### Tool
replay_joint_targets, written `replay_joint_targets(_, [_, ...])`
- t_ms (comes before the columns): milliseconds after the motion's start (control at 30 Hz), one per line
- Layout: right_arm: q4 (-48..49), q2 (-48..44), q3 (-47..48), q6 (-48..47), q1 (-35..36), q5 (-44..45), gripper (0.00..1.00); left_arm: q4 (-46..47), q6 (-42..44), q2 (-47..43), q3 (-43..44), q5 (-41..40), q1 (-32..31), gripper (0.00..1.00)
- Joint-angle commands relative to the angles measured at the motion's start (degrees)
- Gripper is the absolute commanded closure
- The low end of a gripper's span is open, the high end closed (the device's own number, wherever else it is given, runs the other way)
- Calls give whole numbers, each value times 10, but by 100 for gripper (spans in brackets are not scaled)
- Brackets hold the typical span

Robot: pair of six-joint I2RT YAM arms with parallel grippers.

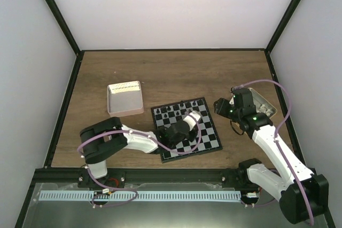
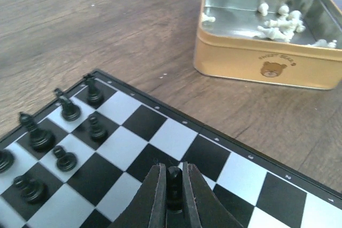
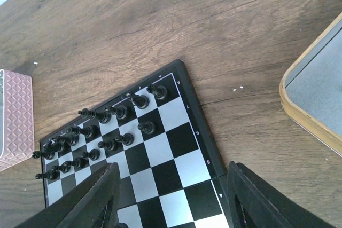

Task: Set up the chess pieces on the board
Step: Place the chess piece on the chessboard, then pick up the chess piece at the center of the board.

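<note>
The board (image 1: 211, 141) lies mid-table, with several black chess pieces (image 3: 140, 101) standing in two rows along its far edge. My left gripper (image 2: 173, 171) hovers low over the board's right part, shut on a small black piece (image 2: 174, 185) held upright between its fingers. Other black pieces (image 2: 68, 109) stand to its left. My right gripper (image 3: 172, 185) hangs open and empty above the board's right edge (image 3: 206, 145), between the board and the tin. Several whitish pieces (image 2: 278, 25) lie in the tan tin (image 2: 256, 62).
The tan tin (image 1: 267, 109) sits right of the board, partly under my right arm. A pink-rimmed tray (image 1: 125, 98) stands to the board's far left, and its corner (image 3: 13, 116) shows in the right wrist view. Black frame posts border the wooden table.
</note>
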Motion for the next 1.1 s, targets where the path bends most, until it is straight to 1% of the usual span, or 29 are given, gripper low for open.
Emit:
replay_joint_targets(0, [-16, -14, -14, -4, -4, 4, 44, 84, 54, 26, -1, 23, -14, 96])
replay_joint_targets(67, [-14, -20, -19, -1, -4, 3, 43, 83, 67, 36, -5, 18, -18, 96])
replay_joint_targets(133, [-13, -28, -23, 1, -4, 3, 43, 88, 64, 52, -8, -4, -19, 96])
replay_joint_targets(267, [-15, -36, -28, -2, -4, 6, 43, 98, 56, 77, -8, 4, -19, 95])
replay_joint_targets(333, [-19, -38, -28, -4, -4, 3, 43, 103, 46, 82, -12, 4, -19, 93])
replay_joint_targets(467, [-27, -40, -25, 1, -4, -15, 43, 120, 22, 83, -31, -2, -18, 80])
replay_joint_targets(567, [-36, -35, -18, 9, -4, -29, 43, 125, 15, 80, -44, -1, -18, 73])
replay_joint_targets(633, [-41, -29, -14, 6, -4, -37, 43, 124, 15, 69, -51, 5, -17, 67])
replay_joint_targets(733, [-50, -11, -4, -14, -3, -55, 44, 108, 10, 27, -64, -2, -16, 58])
replay_joint_targets(833, [-44, 18, 3, -44, 1, -92, 46, 73, 5, -41, -84, -19, -11, 51])
replay_joint_targets(900, [-43, 49, 12, -54, 24, -101, 46, 51, -3, -92, -104, -36, -6, 47])
replay_joint_targets(967, [-50, 89, 27, -57, 67, -74, 46, 13, -23, -141, -118, -59, 1, 42])
replay_joint_targets(1067, [-58, 148, 43, -52, 111, -45, 46, -59, -77, -212, -133, -95, 18, 40])
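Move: The left hand still holds the black chess piece upright over the chessboard; its dark square lies about 6 cm below, 1 cm back and 1 cm right. Of the placed pieces, one black pawn stands about 6 cm ahead and 1 cm left, a second pawn 7 cm ahead and 1 cm right, the corner piece 10 cm ahead and 3 cm right. From the right hand the square is some 6 cm back, 10 cm left, 12 cm below. The left hand lowers its piece about 5 cm onto the board, opens, rises 10 cm; right hand sinks leftward. ##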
